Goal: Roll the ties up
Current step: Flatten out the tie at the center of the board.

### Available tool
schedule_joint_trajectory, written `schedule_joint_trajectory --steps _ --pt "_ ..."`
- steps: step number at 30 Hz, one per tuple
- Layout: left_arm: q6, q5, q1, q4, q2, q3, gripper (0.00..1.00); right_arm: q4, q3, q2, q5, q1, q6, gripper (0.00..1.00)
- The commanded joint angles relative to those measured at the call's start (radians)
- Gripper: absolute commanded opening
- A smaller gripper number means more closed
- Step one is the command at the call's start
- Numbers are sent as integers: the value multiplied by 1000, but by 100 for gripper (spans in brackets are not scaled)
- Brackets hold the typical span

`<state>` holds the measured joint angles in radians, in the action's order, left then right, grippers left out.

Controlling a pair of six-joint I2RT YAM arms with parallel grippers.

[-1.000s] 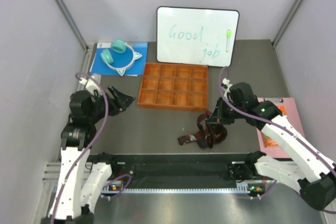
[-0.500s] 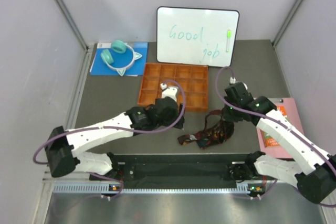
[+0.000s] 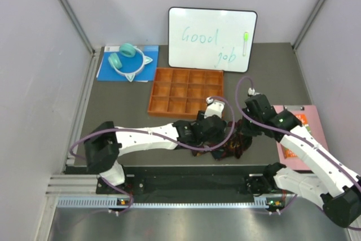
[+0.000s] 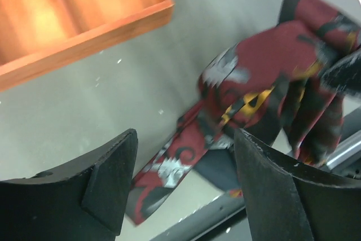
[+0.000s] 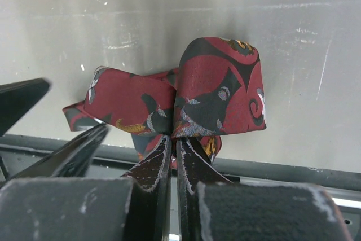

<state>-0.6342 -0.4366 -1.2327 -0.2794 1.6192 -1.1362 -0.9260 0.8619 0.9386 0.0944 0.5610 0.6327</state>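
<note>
One tie [image 5: 217, 91], dark maroon with black, grey and yellow pattern, lies bunched in loose loops near the table's front edge [image 3: 232, 149]. My right gripper [image 5: 175, 139] is shut on a fold of it, pinching the cloth between the fingertips, just right of the bunch [image 3: 242, 138]. My left gripper [image 4: 183, 187] is open and hovers over the tie's flat tail end [image 4: 161, 176], one finger on each side and neither touching it. Seen from above, the left gripper [image 3: 218, 143] reaches across from the left to the bunch. Its black fingers [image 5: 70, 153] show over the left part of the tie.
An orange compartment tray [image 3: 186, 92] stands just behind the tie, its front wall [image 4: 84, 46] close by. Behind it stands a whiteboard [image 3: 212, 39]. Teal headphones [image 3: 127, 60] lie on a blue sheet at back left. A pink book [image 3: 300, 134] is at right. A black rail [image 3: 186, 180] runs along the front edge.
My left arm has swung from the far left side across the table to the tie. My right gripper has shifted slightly right and nearer, keeping its hold on the tie.
</note>
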Motion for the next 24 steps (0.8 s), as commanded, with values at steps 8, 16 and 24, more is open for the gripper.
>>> schedule_joint_trajectory --steps 8,16,24 --pt "37 -85 -19 46 140 -164 49 1 14 -40 -32 13 -2 0" --pt "83 -197 -36 -4 185 -269 0 -14 29 -47 -32 13 4 0" --pt "152 -335 -45 -176 85 -428 0 -37 83 -67 40 13 21 99"
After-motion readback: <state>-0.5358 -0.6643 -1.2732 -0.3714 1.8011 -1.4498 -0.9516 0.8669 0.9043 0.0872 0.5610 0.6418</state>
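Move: The tie is bunched below and between the two hands, still held in the right fingers; its near fold lies about 4 cm to the right of the left hand, 2 cm ahead and barely below its fingertips. From the right hand that fold is some 4 cm to the left and 2 cm ahead. The wooden tray's middle stands roughly 13 cm ahead of the left hand, 14 cm to its left and 7 cm lower. The open left hand slides about 4 cm right and a couple of centimetres forward, towards the right gripper, closes on the fold of the tie beside it and pinches it shut, then lifts it about 4 cm while still easing forward, its fingertips tipping up some 10 degrees. The right hand stays almost in place with its grip shut until the left is already lifting, then opens wide and lets go of the tie. ##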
